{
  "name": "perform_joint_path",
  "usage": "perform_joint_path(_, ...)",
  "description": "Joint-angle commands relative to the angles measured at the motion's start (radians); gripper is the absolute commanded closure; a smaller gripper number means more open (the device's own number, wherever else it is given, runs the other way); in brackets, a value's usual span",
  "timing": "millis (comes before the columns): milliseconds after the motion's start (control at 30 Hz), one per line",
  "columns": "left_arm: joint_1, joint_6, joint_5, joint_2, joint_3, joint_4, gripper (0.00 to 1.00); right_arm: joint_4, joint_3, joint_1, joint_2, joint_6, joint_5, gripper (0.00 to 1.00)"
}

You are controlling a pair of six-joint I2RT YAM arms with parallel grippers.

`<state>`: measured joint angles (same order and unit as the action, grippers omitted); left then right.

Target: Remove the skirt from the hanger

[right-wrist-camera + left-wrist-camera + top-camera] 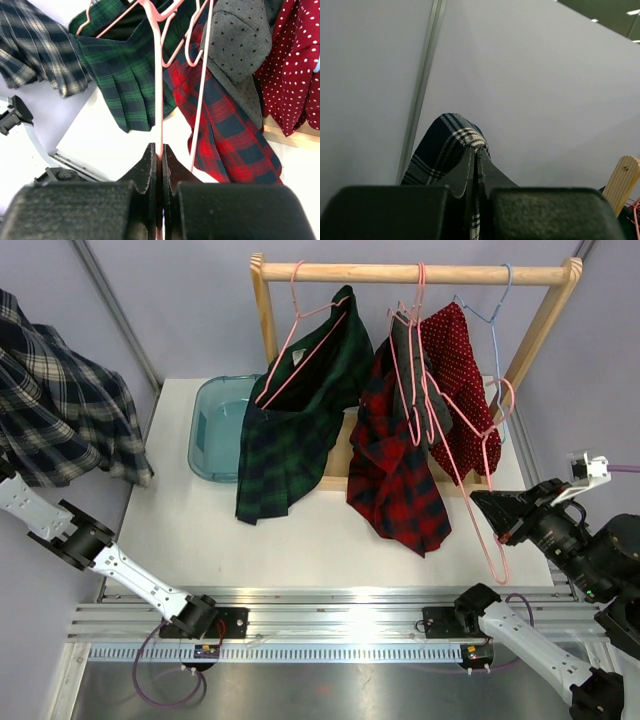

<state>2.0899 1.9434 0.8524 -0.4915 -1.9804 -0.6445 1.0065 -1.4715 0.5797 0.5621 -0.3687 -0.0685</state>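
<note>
The navy-and-white plaid skirt (60, 410) hangs off the table's left side, away from the rack, and shows again in the left wrist view (445, 145) and at the top left of the right wrist view (35, 45). My left gripper (476, 150) is shut on a fold of this skirt; in the top view the gripper itself is out of frame at the left edge. An empty pink wire hanger (493, 550) is held in the air in front of the rack, off the rail. My right gripper (482, 503) (160, 148) is shut on the wire of that hanger (159, 100).
A wooden rail (410, 273) carries a green plaid skirt (295, 430) on a pink hanger, a red plaid skirt (395, 470), a red polka-dot garment (462, 380) and a blue hanger (495, 315). A translucent blue bin (215, 425) sits on the white table (300, 540).
</note>
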Motion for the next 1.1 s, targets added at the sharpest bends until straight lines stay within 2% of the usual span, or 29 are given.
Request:
perform_joint_path(0,0.515,-0.150,-0.127,-0.027,-0.064,0.492,1.00,-0.101,0.022,-0.003,0.038,0.030,-0.024,1.00)
perform_joint_path(167,0.516,-0.325,-0.185,-0.002,-0.135,0.736,1.00,-0.175,0.065,-0.004,0.035,0.042,-0.008,1.00)
perform_joint_path(300,0.516,-0.370,-0.075,0.007,-0.132,0.810,1.00,-0.203,0.057,-0.003,0.048,0.070,0.016,1.00)
perform_joint_path(367,0.516,-0.307,0.026,0.017,-0.037,0.653,1.00,-0.203,0.051,-0.003,0.059,0.083,0.028,1.00)
perform_joint_path(400,0.516,-0.209,0.049,0.025,0.013,0.566,1.00,-0.201,0.048,-0.003,0.062,0.096,0.035,1.00)
perform_joint_path(467,0.515,-0.137,0.135,-0.002,0.097,0.389,1.00,-0.210,0.046,-0.003,0.071,0.102,0.056,1.00)
perform_joint_path(500,0.515,-0.038,0.157,-0.022,0.112,0.317,1.00,-0.213,0.045,-0.003,0.073,0.102,0.062,1.00)
perform_joint_path(533,0.515,0.021,0.174,-0.068,0.162,0.155,1.00,-0.221,0.043,-0.003,0.074,0.100,0.062,1.00)
perform_joint_path(567,0.515,0.125,0.197,-0.090,0.184,0.093,1.00,-0.224,0.039,-0.004,0.076,0.099,0.099,1.00)
perform_joint_path(600,0.515,0.168,0.207,-0.116,0.199,-0.028,1.00,-0.229,0.039,-0.003,0.075,0.088,0.110,1.00)
perform_joint_path(667,0.513,0.270,0.250,-0.215,0.210,-0.114,1.00,-0.241,0.040,-0.004,0.056,0.076,0.128,1.00)
perform_joint_path(700,0.513,0.305,0.255,-0.248,0.228,-0.207,1.00,-0.249,0.048,-0.004,0.047,0.062,0.133,1.00)
perform_joint_path(767,0.513,0.357,0.229,-0.324,0.279,-0.288,1.00,-0.247,0.059,-0.003,0.019,0.048,0.134,1.00)
perform_joint_path(833,0.513,0.365,0.208,-0.381,0.288,-0.389,1.00,-0.233,0.063,-0.003,0.001,0.028,0.136,1.00)
perform_joint_path(867,0.513,0.317,0.171,-0.430,0.293,-0.409,1.00,-0.226,0.066,-0.003,-0.014,0.022,0.136,1.00)
perform_joint_path(967,0.513,0.177,0.152,-0.494,0.321,-0.372,1.00,-0.191,0.065,-0.004,-0.042,-0.004,0.131,1.00)
perform_joint_path(1067,0.454,0.163,0.164,-0.602,0.298,-0.507,1.00,-0.160,0.071,-0.004,-0.080,-0.027,0.122,1.00)
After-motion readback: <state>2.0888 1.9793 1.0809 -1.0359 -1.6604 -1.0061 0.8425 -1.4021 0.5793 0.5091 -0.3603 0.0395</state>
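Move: The left hand already holds the plaid skirt high off the table's left side. The bare near table it swings over lies about 16 cm back, 31 cm right and 60 cm down. From that hand, the blue bin sits 17 cm ahead, 22 cm right and some 58 cm below; the green skirt hangs roughly 3 cm ahead, 43 cm right and 31 cm below. The bare table is some 3 cm ahead of the right hand, 44 cm left and 42 cm below. Still pinching the plaid skirt in shut fingers, the left hand lifts a few centimetres with the fingers tipping up, then sweeps fast to the right and back, about 33 cm right and 17 cm back in all, to above the near table, rolling some 30 degrees left side up. The right hand keeps the empty pink hanger, eases about 3 cm forward and left, then draws back and rises slightly. ##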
